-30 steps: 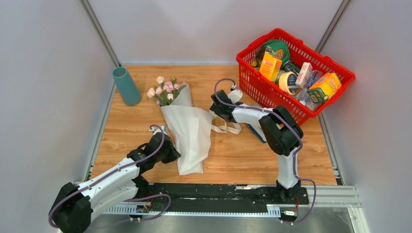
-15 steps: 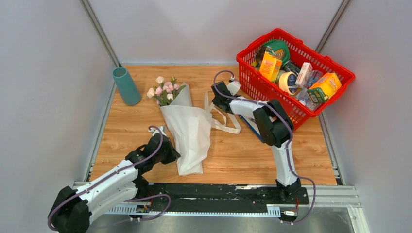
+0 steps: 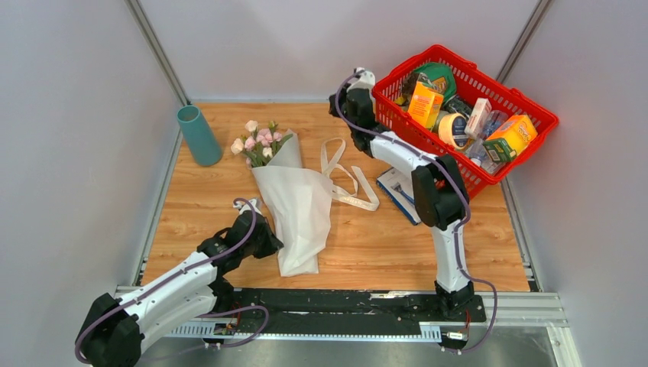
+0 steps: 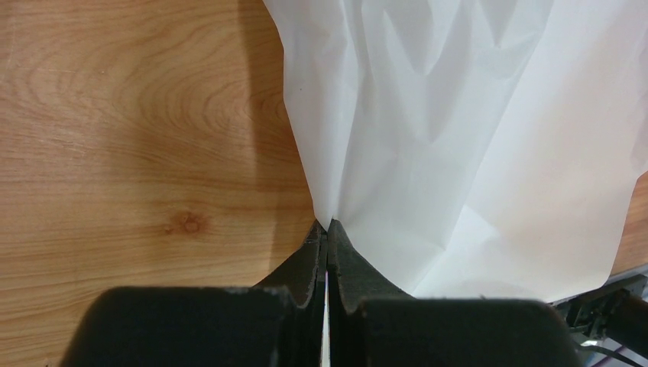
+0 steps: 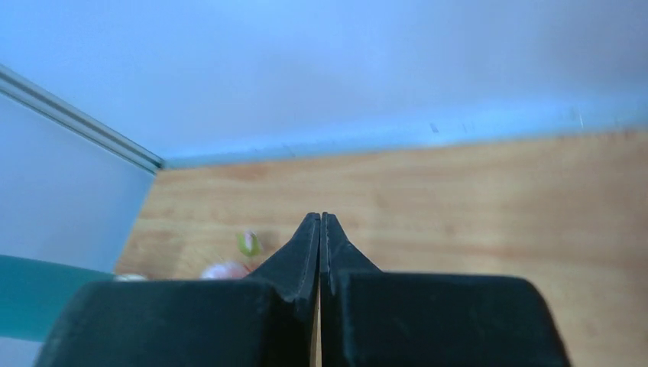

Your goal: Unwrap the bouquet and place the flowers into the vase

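The bouquet lies mid-table, its white paper (image 3: 296, 206) still wrapped around the stems and the flowers (image 3: 260, 141) pointing at the back. The teal vase (image 3: 199, 135) stands upright at the back left. My left gripper (image 3: 271, 243) is shut on the paper's left edge, and the pinch shows clearly in the left wrist view (image 4: 328, 223). The cream ribbon (image 3: 348, 183) lies loose in loops right of the paper. My right gripper (image 3: 340, 103) is raised by the basket's left corner. It is shut (image 5: 321, 216) with nothing seen between its jaws. Below it appear a rosebud (image 5: 244, 243) and the vase (image 5: 46, 298).
A red basket (image 3: 497, 82) full of packets and tape rolls stands at the back right. A flat blue and white item (image 3: 393, 187) lies under the right forearm. Grey walls close in the table at the left, back and right.
My right gripper has shut and risen from the ribbon by the paper toward the back, beside the basket. The ribbon was drawn out into longer loops. The left arm has not moved.
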Motion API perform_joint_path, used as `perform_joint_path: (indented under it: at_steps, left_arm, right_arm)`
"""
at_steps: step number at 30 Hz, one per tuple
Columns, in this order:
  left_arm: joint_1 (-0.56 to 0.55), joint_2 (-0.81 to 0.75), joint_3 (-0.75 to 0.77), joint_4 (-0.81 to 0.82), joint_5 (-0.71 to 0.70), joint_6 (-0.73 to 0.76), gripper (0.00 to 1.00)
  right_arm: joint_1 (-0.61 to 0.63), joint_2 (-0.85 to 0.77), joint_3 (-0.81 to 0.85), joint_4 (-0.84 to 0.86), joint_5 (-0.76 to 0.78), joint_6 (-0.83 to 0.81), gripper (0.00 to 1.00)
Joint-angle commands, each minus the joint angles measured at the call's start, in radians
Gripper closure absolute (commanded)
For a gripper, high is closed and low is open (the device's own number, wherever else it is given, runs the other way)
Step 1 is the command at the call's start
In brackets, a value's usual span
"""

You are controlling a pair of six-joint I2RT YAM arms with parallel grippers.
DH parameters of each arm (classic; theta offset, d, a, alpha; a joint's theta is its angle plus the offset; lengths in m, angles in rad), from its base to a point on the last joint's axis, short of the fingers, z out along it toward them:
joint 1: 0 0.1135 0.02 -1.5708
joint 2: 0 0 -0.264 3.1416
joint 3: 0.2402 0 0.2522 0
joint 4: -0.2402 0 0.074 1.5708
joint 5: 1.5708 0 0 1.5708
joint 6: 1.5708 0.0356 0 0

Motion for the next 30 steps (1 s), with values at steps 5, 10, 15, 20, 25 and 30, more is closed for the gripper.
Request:
perform_joint_path:
  at_steps: [5,10,15,20,25,30]
  left_arm:
    - [-0.004,-0.004,0.046,-0.030,-0.037,0.012,1.00]
    - [-0.004,-0.026,0.049,-0.054,-0.055,0.020,1.00]
    - [-0.004,-0.055,0.061,-0.099,-0.089,0.009,1.00]
    - [-0.004,-0.060,0.060,-0.117,-0.099,0.001,1.00]
    - [-0.004,-0.072,0.055,-0.128,-0.099,-0.005,1.00]
    - [-0.004,-0.096,0.047,-0.135,-0.106,-0.008,1.00]
  right_arm:
    - [0.008,-0.211,-0.013,-0.223,-0.091,0.008,0.63]
    - [0.027,-0.371,-0.273,-0.353,-0.053,0.253,0.39]
    - [0.037,-0.472,-0.434,-0.433,-0.091,0.516,0.23]
    - [0.052,-0.466,-0.477,-0.575,-0.160,0.708,0.21]
    - [0.086,-0.411,-0.491,-0.597,-0.177,0.788,0.21]
    - [0.101,-0.342,-0.485,-0.599,-0.271,0.875,0.21]
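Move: From the right hand, raised near the back of the table, the wrapping paper's right edge lies about 20 cm back, 1 cm to the left and 17 cm below. The loose ribbon lies 15 cm back and 4 cm right, the clipboard 19 cm back and 20 cm right, the flowers 5 cm back and 23 cm left. From the left hand, which already pinches the paper's left side, that right edge is some 18 cm ahead and 13 cm right. Lift the right gripper about 9 cm, then sweep it back some 20 cm and down towards the ribbon and the paper's right edge, opening the shut fingers wide and tipping them down almost 50 degrees; stop above the table, touching nothing. Keep the left pinch on the paper and draw it about 2 cm left. ##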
